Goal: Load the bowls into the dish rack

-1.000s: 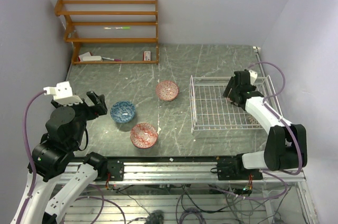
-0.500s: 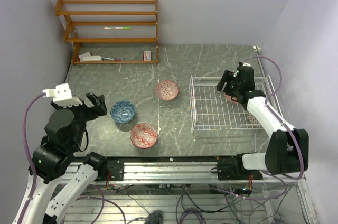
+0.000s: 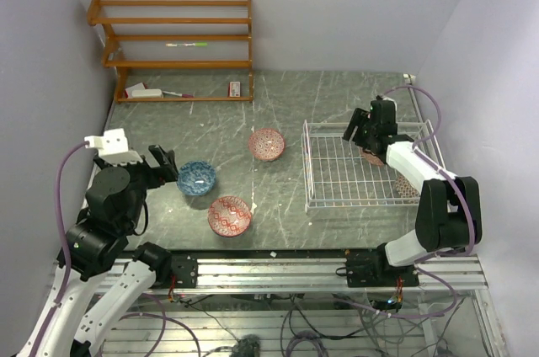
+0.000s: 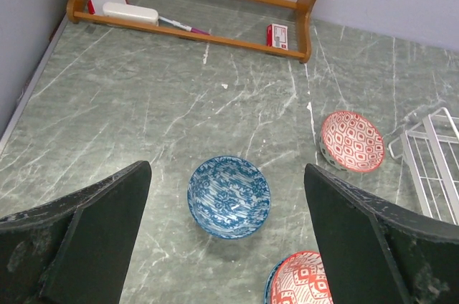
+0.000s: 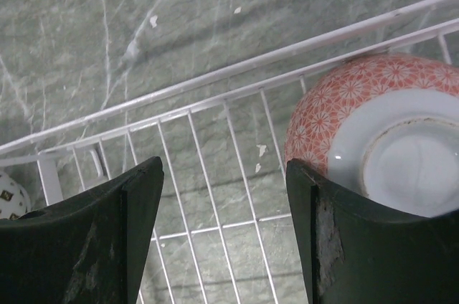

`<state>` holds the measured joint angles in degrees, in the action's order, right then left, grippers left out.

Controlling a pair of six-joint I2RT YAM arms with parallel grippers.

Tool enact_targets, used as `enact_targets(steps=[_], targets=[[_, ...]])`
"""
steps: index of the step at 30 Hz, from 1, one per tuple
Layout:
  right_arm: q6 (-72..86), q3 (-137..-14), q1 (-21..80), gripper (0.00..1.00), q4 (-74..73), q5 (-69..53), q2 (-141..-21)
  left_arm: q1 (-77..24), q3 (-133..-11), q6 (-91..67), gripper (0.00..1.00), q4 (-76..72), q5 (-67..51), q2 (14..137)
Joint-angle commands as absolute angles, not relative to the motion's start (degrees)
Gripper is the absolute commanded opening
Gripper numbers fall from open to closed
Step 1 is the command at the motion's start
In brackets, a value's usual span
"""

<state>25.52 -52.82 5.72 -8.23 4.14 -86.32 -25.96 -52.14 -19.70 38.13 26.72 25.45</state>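
Observation:
The white wire dish rack (image 3: 308,173) stands at the right. A pink-patterned bowl (image 5: 387,139) lies in its far part, pale base turned towards my right wrist camera. A brownish bowl (image 3: 407,187) rests at its right side. My right gripper (image 3: 360,128) hangs open above the rack's far rail (image 5: 215,74), just left of the pink bowl, holding nothing. On the table sit a blue bowl (image 3: 195,178), a red bowl (image 3: 230,215) and a second red bowl (image 3: 266,144). My left gripper (image 4: 226,171) is open, raised to the left of the blue bowl (image 4: 229,196).
An orange wooden shelf (image 3: 173,50) holding small items stands at the back left against the wall. Walls close in the table on the left, back and right. A sliver of pale bowl with dark marks (image 5: 8,196) shows at the right wrist view's left edge.
My right gripper, open throughout, has drawn back and to the left off the pink bowl, which stays in the rack. My left arm has shifted right towards the blue bowl.

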Motion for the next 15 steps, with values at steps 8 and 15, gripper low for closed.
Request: enact_targets(steps=[8,15], targets=[[27.6,-48.3,3.5,0.69,-3.6,18.1,-84.0,-25.5,-50.9,-18.2,0.99,34.6,24.7,26.5],[26.7,-45.6,2.5,0.69,0.0,25.6,-82.5,-25.5,-51.6,-18.3,0.99,34.3,22.9,27.7]])
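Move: Just right of the right hand's open fingers, the pink-sided bowl leans in the dish rack with its foot showing, its middle about 7 cm to the right, 1 cm back and 3 cm lower. The rack's far rim crosses some 5 cm straight ahead at about hand height; the beige bowl sits in the rack about 17 cm right, 11 cm back and 4 cm below. From the left hand, the pink-sided bowl is roughly 52 cm right, 18 cm ahead and 25 cm down. The right hand sweeps about 6 cm to the right along the inside of the rack, the outside of its right finger pushing the pink-sided bowl's left side towards the rack's right end, with only a slight sinking and drawing back. As it goes, the wrist turns some 15 degrees clockwise and rolls its left side down a little, while the fingers stay open at the same width and grip nothing. ##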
